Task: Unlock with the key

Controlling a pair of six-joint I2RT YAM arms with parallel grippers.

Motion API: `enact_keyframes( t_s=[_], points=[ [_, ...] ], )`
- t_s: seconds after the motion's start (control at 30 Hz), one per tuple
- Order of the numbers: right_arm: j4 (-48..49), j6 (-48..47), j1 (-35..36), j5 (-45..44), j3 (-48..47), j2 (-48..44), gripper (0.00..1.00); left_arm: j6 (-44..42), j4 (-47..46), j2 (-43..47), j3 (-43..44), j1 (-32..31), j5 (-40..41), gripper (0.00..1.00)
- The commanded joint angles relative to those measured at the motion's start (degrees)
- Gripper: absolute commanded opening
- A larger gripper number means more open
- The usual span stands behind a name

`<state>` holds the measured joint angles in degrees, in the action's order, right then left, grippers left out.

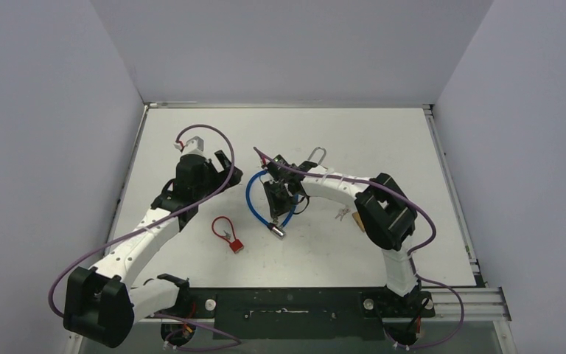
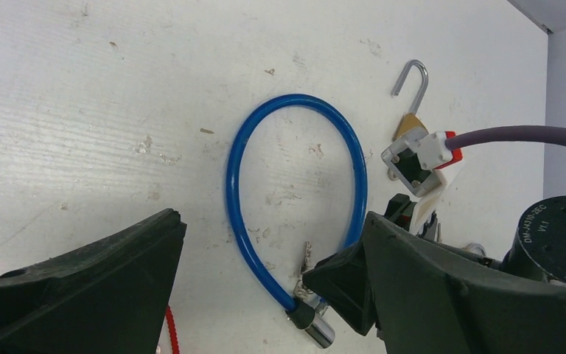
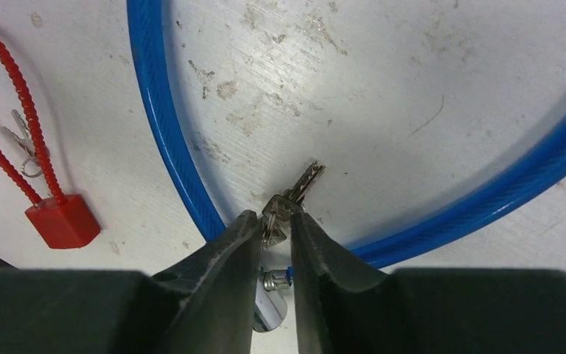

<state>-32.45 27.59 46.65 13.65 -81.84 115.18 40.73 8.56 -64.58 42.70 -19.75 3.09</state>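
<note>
A blue cable lock (image 1: 252, 195) lies looped at the table's middle, its chrome cylinder end (image 1: 278, 231) toward the near side. A small bunch of silver keys (image 3: 295, 195) rests inside the loop, close to the cylinder (image 3: 269, 313). My right gripper (image 3: 274, 220) points down over the bunch, its fingertips part open around the key heads. My left gripper (image 2: 265, 236) hovers wide open to the left of the same loop (image 2: 236, 192), with nothing between its fingers. The key (image 2: 306, 258) and cylinder (image 2: 320, 332) also show in the left wrist view.
A red cable lock (image 1: 235, 245) with its own small keys (image 3: 23, 140) lies left of the blue loop. A brass padlock (image 2: 411, 122) with a raised silver shackle sits behind the right gripper. More keys (image 1: 341, 214) lie by the right arm.
</note>
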Motion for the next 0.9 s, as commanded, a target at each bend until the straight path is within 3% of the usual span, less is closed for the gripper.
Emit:
enact_keyframes(
  t_s=[0.0, 0.37, 0.63, 0.87],
  points=[
    [-3.27, -0.72, 0.74, 0.21, -3.60, 1.03, 0.21, -0.87, -1.17, 2.09, -0.82, 0.24, 1.30, 0.89],
    [-6.18, -1.17, 1.47, 0.15, -5.36, 3.38, 0.24, -0.92, -1.14, 2.47, -1.41, 0.23, 1.65, 0.90],
    [-4.32, -0.89, 1.60, -3.07, -4.42, 1.41, 0.00, -0.71, -1.23, 2.41, -1.21, 0.21, 0.90, 0.90],
    [5.83, -2.11, 1.29, -7.39, 1.29, -6.82, 0.00, 0.60, -1.35, 2.37, -0.11, 0.24, -0.55, 0.91]
  ],
)
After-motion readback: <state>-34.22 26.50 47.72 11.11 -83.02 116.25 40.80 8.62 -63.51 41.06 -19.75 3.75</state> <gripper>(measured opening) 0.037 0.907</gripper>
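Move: The keys inside the blue cable loop lie practically under the right fingertips, about 1 cm back and 1 cm below them. The blue lock's silver barrel is some 4 cm farther back than the keys. The red padlock's body sits about 9 cm back and 11 cm to the right hand's left, while the open brass padlock is about 11 cm ahead and 12 cm right. From the left hand the keys are roughly 9 cm back, 13 cm right and 14 cm down. The right fingers shut from about a quarter open and pinch the head of a key beside the blue lock. Before that the hand eases back towards the lock and down, about 1 cm each way, its attitude nearly unchanged; once shut it creeps forward again by about 1 cm, keeping the pinch. ##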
